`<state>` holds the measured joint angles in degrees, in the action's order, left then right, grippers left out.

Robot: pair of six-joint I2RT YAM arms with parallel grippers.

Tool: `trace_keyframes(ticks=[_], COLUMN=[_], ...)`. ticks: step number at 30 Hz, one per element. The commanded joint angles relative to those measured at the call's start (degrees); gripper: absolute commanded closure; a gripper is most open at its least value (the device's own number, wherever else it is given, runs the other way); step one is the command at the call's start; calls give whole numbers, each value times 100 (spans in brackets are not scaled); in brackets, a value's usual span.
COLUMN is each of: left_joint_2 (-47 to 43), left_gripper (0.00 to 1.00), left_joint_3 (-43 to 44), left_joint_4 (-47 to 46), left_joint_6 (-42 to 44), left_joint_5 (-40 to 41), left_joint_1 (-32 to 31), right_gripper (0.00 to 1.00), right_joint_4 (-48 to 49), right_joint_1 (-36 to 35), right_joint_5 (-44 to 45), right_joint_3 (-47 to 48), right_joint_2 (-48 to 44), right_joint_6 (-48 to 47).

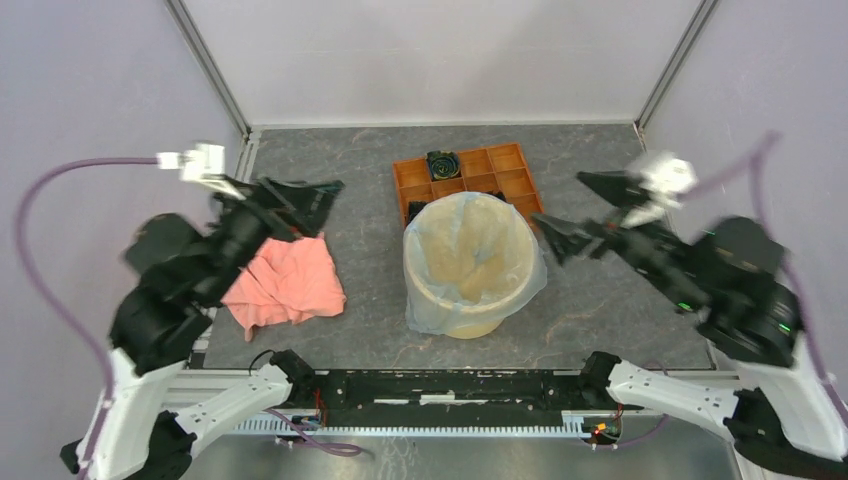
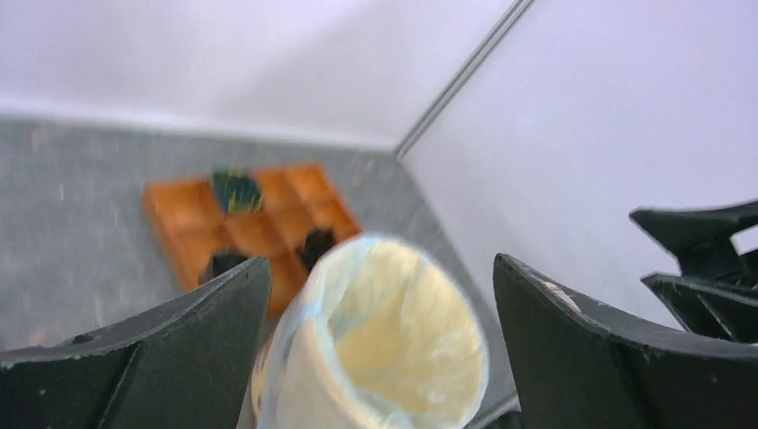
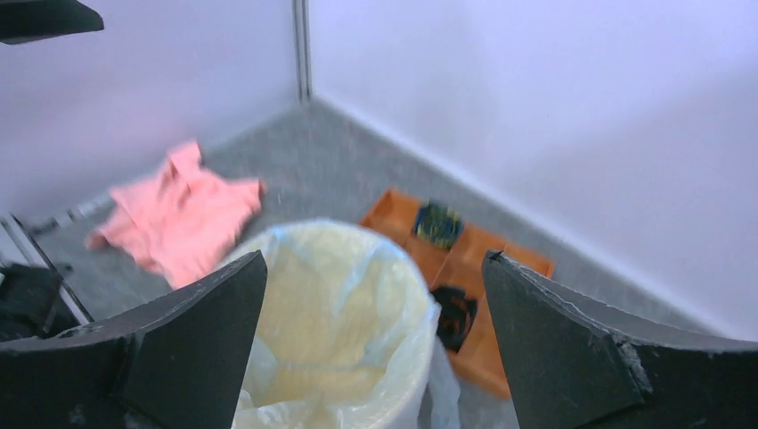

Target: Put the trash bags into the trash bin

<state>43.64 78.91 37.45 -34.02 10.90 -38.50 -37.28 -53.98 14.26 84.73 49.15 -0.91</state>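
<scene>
The trash bin (image 1: 478,327), a round yellow-tan bucket, stands upright mid-table. The trash bag (image 1: 530,270), thin pale blue film, lines its inside and drapes over the rim and down the outer wall. My left gripper (image 1: 318,208) hangs open above the table left of the bin, apart from it. My right gripper (image 1: 558,200) is open just right of the bin's rim, with nothing between its fingers. The left wrist view frames the lined bin (image 2: 402,331) between the open left gripper (image 2: 381,260). The right wrist view shows the bag (image 3: 357,295) below the open right gripper (image 3: 375,256).
A salmon-pink cloth (image 1: 290,280) lies crumpled on the table left of the bin, also visible in the right wrist view (image 3: 183,214). An orange compartmented tray (image 1: 505,170) with small dark items sits right behind the bin. White walls enclose the table.
</scene>
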Motion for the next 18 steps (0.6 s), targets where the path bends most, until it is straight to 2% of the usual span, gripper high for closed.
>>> trace_keyframes(ticks=[1, 4, 7, 18], left_joint_2=[293, 533, 704, 778], left_gripper=[0, 0, 0, 0], left_joint_3=[1241, 1868, 2274, 2241], left_joint_4=[35, -94, -158, -283], left_joint_6=[1147, 1383, 1512, 1458], left_joint_5=[117, 59, 61, 31], left_joint_1=[-17, -17, -17, -17], right_gripper=[2, 2, 2, 2], right_joint_4=[204, 32, 73, 267], right_joint_1=[19, 9, 10, 15], right_joint_5=[-501, -279, 63, 583], right_joint_3=[585, 1188, 1388, 1175], right_joint_2=[-589, -633, -749, -900], right_joint_6=[-550, -551, -617, -760])
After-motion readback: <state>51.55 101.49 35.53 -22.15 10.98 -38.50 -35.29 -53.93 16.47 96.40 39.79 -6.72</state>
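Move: Off to the right of the left hand, about 20 cm, some 3 cm farther out and roughly 36 cm below it, stands the trash bin, already lined with the trash bag. From the right hand the bin lies about 6 cm left, 4 cm ahead and 37 cm down. The wooden tray is some 23 cm beyond the bin, level with it sideways; the pink cloth lies about 18 cm left and 7 cm ahead of the left hand, at table height. Rising empty and wide open, both hands go on drawing clear of the lined bin, fingers tipping upward by a little under 20 degrees. The left climbs some 13 cm, swinging slightly back and left before easing partly forward and right again; the right climbs about 11 cm while moving some 10 cm right and 6 cm back, rolling its left side up. Both slow after the first half and sink very slightly. ##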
